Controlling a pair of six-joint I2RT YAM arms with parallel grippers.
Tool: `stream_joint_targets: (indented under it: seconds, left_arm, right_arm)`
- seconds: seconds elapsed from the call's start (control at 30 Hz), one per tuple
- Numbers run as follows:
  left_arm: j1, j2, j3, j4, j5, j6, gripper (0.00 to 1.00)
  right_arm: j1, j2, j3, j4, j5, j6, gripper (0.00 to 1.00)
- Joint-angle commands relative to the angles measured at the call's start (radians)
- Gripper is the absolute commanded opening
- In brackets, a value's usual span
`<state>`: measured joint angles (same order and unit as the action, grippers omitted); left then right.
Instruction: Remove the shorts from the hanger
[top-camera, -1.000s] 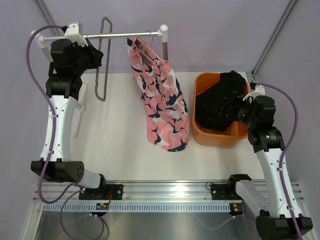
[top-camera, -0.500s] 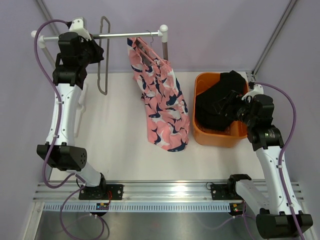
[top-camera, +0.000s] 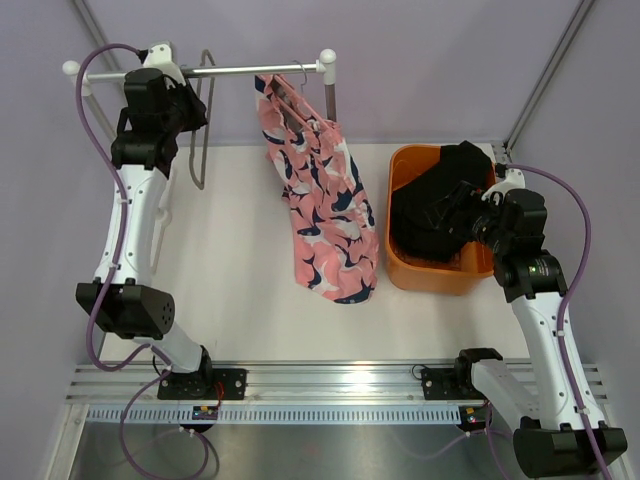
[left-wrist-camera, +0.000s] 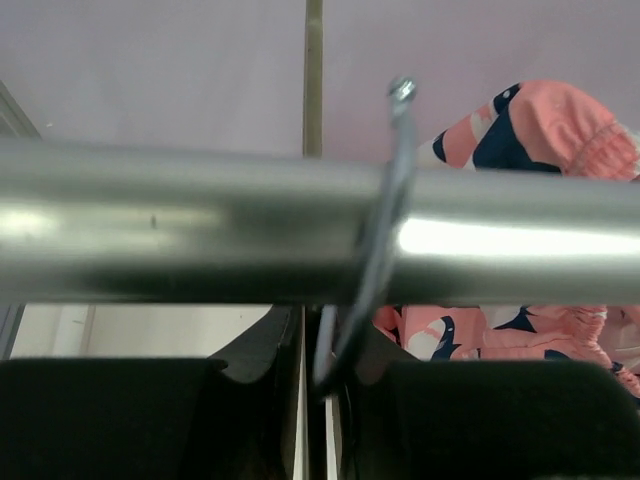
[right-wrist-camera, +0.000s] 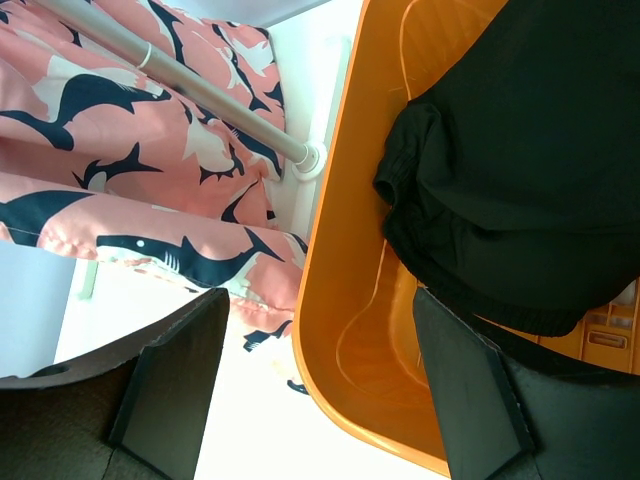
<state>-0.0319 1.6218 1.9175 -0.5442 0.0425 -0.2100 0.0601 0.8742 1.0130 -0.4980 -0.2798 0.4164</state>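
Pink shark-print shorts (top-camera: 322, 205) hang from a hanger (top-camera: 290, 92) on the right part of the metal rail (top-camera: 250, 70); they also show in the right wrist view as pink shorts (right-wrist-camera: 130, 130). At the rail's left end my left gripper (top-camera: 188, 100) sits just under the rail (left-wrist-camera: 150, 235). Its jaws stand slightly open around the wire of an empty grey hanger (left-wrist-camera: 385, 230), whose hook lies over the rail. A slit of light shows beside the wire at the left gripper (left-wrist-camera: 318, 350). My right gripper (right-wrist-camera: 320, 400) is open and holds nothing, over the orange bin (right-wrist-camera: 350, 250).
Black shorts (top-camera: 440, 200) fill the orange bin (top-camera: 405, 270) at the right of the table. The empty hanger (top-camera: 200, 130) dangles below the rail at the left. A rail post (top-camera: 328, 95) stands behind the pink shorts. Purple walls close the back and sides.
My left arm has brought the empty hanger down and right until its hook sits on the rail, and its jaws have parted a little. The right arm has barely moved.
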Motion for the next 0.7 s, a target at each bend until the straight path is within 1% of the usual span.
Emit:
stream_joint_targets:
  seconds: [0.0, 0.03, 0.07, 0.17, 0.43, 0.67]
  left_arm:
    - [0.004, -0.054, -0.034, 0.029, -0.039, 0.006, 0.2]
    - [0.004, -0.062, -0.04, 0.03, -0.038, 0.006, 0.22]
    - [0.004, -0.071, -0.046, 0.033, -0.067, 0.006, 0.23]
    - [0.004, -0.08, -0.049, 0.027, -0.07, 0.008, 0.25]
    - [0.003, -0.161, -0.067, 0.023, -0.105, -0.009, 0.42]
    - [0.003, -0.284, -0.132, 0.035, -0.164, -0.028, 0.53]
  right_arm:
    - [0.01, -0.018, 0.009, 0.024, -0.002, 0.004, 0.83]
    - [0.01, -0.02, 0.007, 0.024, -0.004, 0.005, 0.83]
    - [0.012, -0.02, 0.007, 0.024, -0.004, 0.005, 0.83]
    - [0.012, -0.024, 0.007, 0.022, -0.005, 0.007, 0.83]
    - [0.014, -0.037, 0.004, 0.015, -0.004, 0.004, 0.83]
    - [0.012, -0.046, 0.006, 0.003, -0.004, 0.004, 0.83]
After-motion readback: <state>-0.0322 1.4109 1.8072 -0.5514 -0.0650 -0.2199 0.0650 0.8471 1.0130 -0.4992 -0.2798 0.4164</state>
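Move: The left hand still holds the neck of the empty hanger, hook uppermost; the rail it goes onto lies right over the fingers, about 6 cm up. Some 21 cm to the right along the rail is the pink hanger's hook, and the shorts' middle lies about 26 cm right, 8 cm back and 12 cm lower; the rail's left end is about 25 cm left. From the right hand, the hanging spot is about 20 cm ahead, 50 cm left and 17 cm higher. The left hand sinks about 1.5 cm beneath the rail while its already parting fingers go on opening, letting the hanger's neck go so the hook is left over the bar. Then it draws back towards the base by about 6 cm, climbing some 5 cm from its lowest point and easing a little left, away from the hanger, with the fingers opening to about half and the fingertips lifting slightly. ##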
